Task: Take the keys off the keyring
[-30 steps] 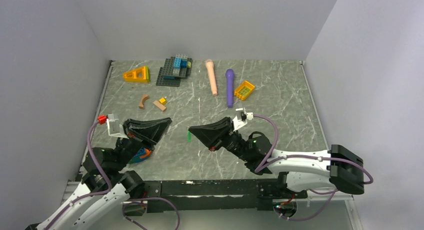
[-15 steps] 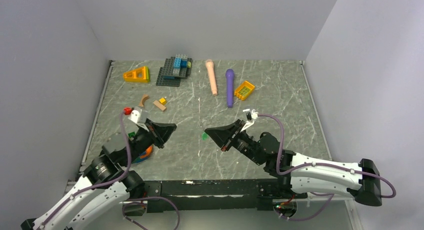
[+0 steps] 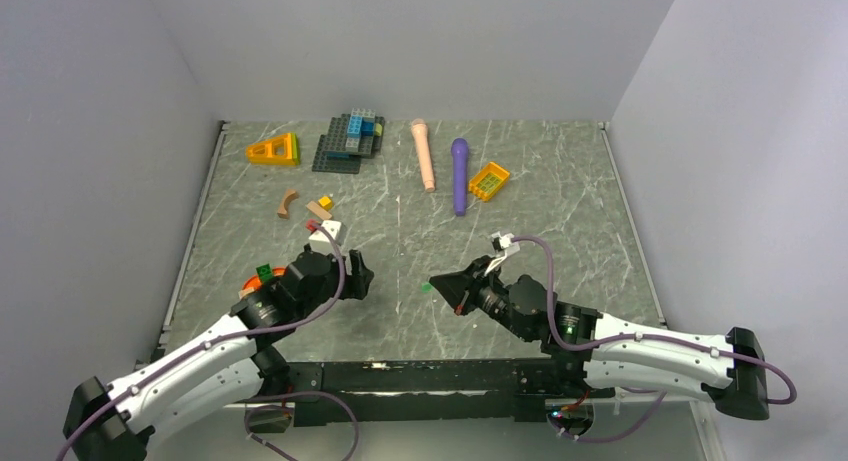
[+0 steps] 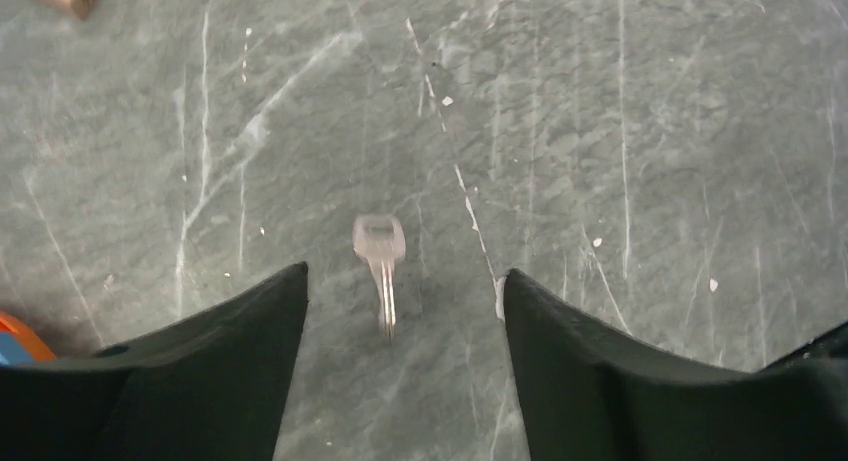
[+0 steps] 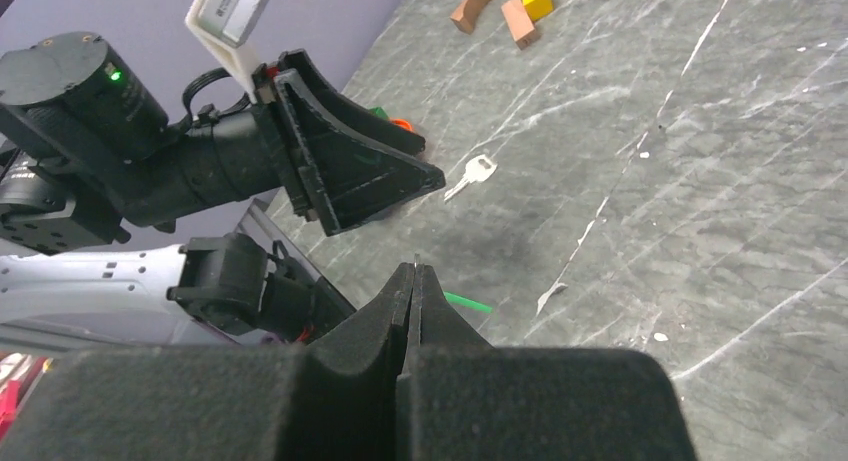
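A single silver key (image 4: 380,266) lies flat on the grey marble table (image 4: 620,131), loose, between the fingers of my open left gripper (image 4: 405,291). It also shows in the right wrist view (image 5: 478,171), just past the left gripper (image 5: 425,181). My right gripper (image 5: 414,273) is shut; a thin metal edge, apparently the keyring, sticks out at its tips, and a green tag (image 5: 466,302) hangs below it. In the top view the left gripper (image 3: 362,277) and the right gripper (image 3: 437,285) face each other near the table's front middle, and the green tag (image 3: 424,287) is at the right gripper's tip.
An orange and green object (image 3: 258,276) lies beside the left arm. At the back are a yellow wedge (image 3: 273,149), a brick stack on a dark plate (image 3: 349,139), a beige toy microphone (image 3: 424,153), a purple one (image 3: 459,173), an orange brick (image 3: 489,180) and small blocks (image 3: 305,205).
The left arm has swung right and forward, so its open gripper is now over the loose key. The right gripper, still shut, has drawn back to the right with the green tag.
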You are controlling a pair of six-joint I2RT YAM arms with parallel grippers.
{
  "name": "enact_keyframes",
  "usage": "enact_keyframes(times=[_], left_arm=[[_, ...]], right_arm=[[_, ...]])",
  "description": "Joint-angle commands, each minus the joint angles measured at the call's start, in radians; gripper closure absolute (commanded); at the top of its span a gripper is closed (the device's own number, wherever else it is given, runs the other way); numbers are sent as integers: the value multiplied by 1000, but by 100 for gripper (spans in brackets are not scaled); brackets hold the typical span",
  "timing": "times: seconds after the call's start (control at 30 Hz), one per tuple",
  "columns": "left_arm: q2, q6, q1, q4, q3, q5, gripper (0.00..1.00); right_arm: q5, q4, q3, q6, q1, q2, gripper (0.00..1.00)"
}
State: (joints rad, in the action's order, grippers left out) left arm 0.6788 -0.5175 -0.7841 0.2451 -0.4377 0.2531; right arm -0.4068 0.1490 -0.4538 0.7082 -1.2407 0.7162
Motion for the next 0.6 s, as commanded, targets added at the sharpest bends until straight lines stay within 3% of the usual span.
enact_keyframes(times=[0.0, 0.23, 0.37, 0.47, 0.57], left_arm=[[80, 16, 9, -77, -58, 64, 18], [39, 35, 10, 41, -147, 50, 7], [-45, 31, 5, 212, -216, 71, 2], [-137, 0, 3, 280, -245, -21, 1], [-224, -6, 3, 397, -299, -9, 1]], right_arm=[[-24, -18, 6, 26, -8, -22, 100], [-37, -70, -1, 31, -9, -40, 100], [-50, -112, -4, 29, -9, -57, 100], [-66, -156, -17, 28, -9, -70, 100], [-87, -206, -23, 31, -9, -92, 100]])
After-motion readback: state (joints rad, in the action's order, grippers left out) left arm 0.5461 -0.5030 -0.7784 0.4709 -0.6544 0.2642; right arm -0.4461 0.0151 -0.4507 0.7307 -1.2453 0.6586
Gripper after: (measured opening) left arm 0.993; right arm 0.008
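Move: The key, just released, is in the air under the left fingertips, about 2 cm ahead of the left hand, 1 cm to its right and some 5 cm below. From the left hand, the green tag pinched in the right fingertips is roughly 13 cm to the right, 6 cm back and 6 cm higher; the wooden block is about 15 cm ahead and 15 cm left, 9 cm down. From the right hand the key lies some 8 cm ahead, 13 cm left and 14 cm below. The left hand finishes spreading its already parting fingers to full width, sinks about another centimetre while edging forward, then turns upward and climbs some 9 cm away from the table and the key, easing back and a little left at the end, with only a slight upward tilt of the wrist. The right hand stays shut on the green tag and drifts about 2 cm to the right and slightly down, away from the left hand, turning only a few degrees. ##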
